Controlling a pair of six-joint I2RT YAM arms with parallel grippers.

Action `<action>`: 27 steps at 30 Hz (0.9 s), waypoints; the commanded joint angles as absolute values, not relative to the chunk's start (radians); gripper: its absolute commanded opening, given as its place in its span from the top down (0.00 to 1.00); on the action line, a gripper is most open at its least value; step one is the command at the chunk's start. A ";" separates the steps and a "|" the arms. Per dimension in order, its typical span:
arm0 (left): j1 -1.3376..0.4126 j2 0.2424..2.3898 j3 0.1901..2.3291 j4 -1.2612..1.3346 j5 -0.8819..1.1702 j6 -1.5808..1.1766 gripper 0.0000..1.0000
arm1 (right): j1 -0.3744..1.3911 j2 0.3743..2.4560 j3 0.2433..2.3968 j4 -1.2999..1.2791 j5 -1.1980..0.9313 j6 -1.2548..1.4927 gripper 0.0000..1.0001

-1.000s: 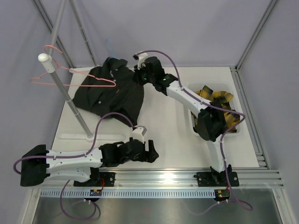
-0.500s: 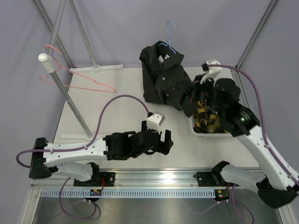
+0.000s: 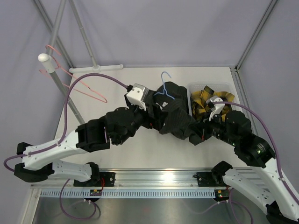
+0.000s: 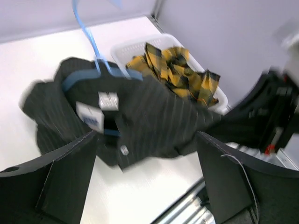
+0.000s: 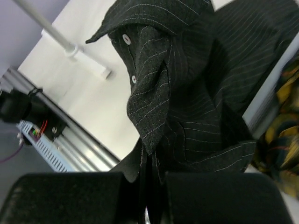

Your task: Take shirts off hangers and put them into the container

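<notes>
The black pinstriped shirt (image 3: 175, 114) is held up bunched above mid-table, still on the light blue hanger (image 3: 163, 91), whose hook sticks up. My right gripper (image 3: 202, 136) is shut on a fold of its hem (image 5: 152, 140), near the front right of the bundle. My left gripper (image 3: 152, 119) stands open just left of the shirt, with its wide-apart fingers (image 4: 70, 177) framing bare table and the collar with its white label (image 4: 108, 100) ahead. The yellow-and-black plaid shirt (image 3: 208, 100) lies in the white container (image 3: 194, 86), right of the black shirt. One pink hanger hangs on the rail.
The grey rail pole (image 3: 63, 91) slants over the left of the table, and its white foot (image 3: 96, 68) rests at the back edge. Frame posts stand at the back corners. An aluminium rail (image 3: 163, 177) runs along the near edge.
My right arm has swung the black shirt and blue hanger from the back to beside the container. My left arm has reached up from the near edge to the shirt, still open.
</notes>
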State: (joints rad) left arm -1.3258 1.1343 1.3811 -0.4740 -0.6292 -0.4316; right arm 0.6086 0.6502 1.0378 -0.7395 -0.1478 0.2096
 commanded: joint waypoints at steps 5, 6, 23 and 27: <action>-1.287 1.144 1.493 -0.468 -0.775 -0.339 0.10 | 0.617 0.581 1.058 -0.759 -0.435 0.247 1.00; -1.276 1.140 1.496 -0.469 -0.769 -0.342 0.10 | 0.617 0.581 1.061 -0.759 -0.448 0.247 1.00; -1.235 1.129 1.440 -0.480 -0.778 -0.368 0.37 | 0.617 0.535 1.100 -0.712 -0.595 0.282 1.00; -1.233 1.137 1.443 -0.480 -0.770 -0.380 1.00 | 0.617 0.537 1.100 -0.715 -0.578 0.279 1.00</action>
State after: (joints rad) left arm -1.2385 1.1408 1.4437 -0.5064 -0.7383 -0.3859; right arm 0.6098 0.5461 1.0698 -0.7700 -0.5510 0.2699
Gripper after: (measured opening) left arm 0.240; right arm 0.045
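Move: Just ahead of the open left hand, about 8 cm farther out, 1 cm to its right and nearly level, stands the neck of the blue hanger. The dark shirt hangs on it, some 4 cm ahead, 6 cm right and 8 cm below. The container with the plaid shirt lies about 22 cm ahead, 31 cm right and 33 cm below. From the right hand, already gripping dark cloth, the hanger's neck is some 8 cm ahead, 14 cm left and 7 cm higher. Drawing the still-pinched shirt back towards the base about 8 cm, the right hand dips briefly, then rises a few centimetres and turns some 20 degrees counter-clockwise. The open left hand eases forward and left, slightly up, to meet the hanger, turning about 10 degrees counter-clockwise; then it stays nearly put while its fingers close on the hanger's neck, just above the collar. ##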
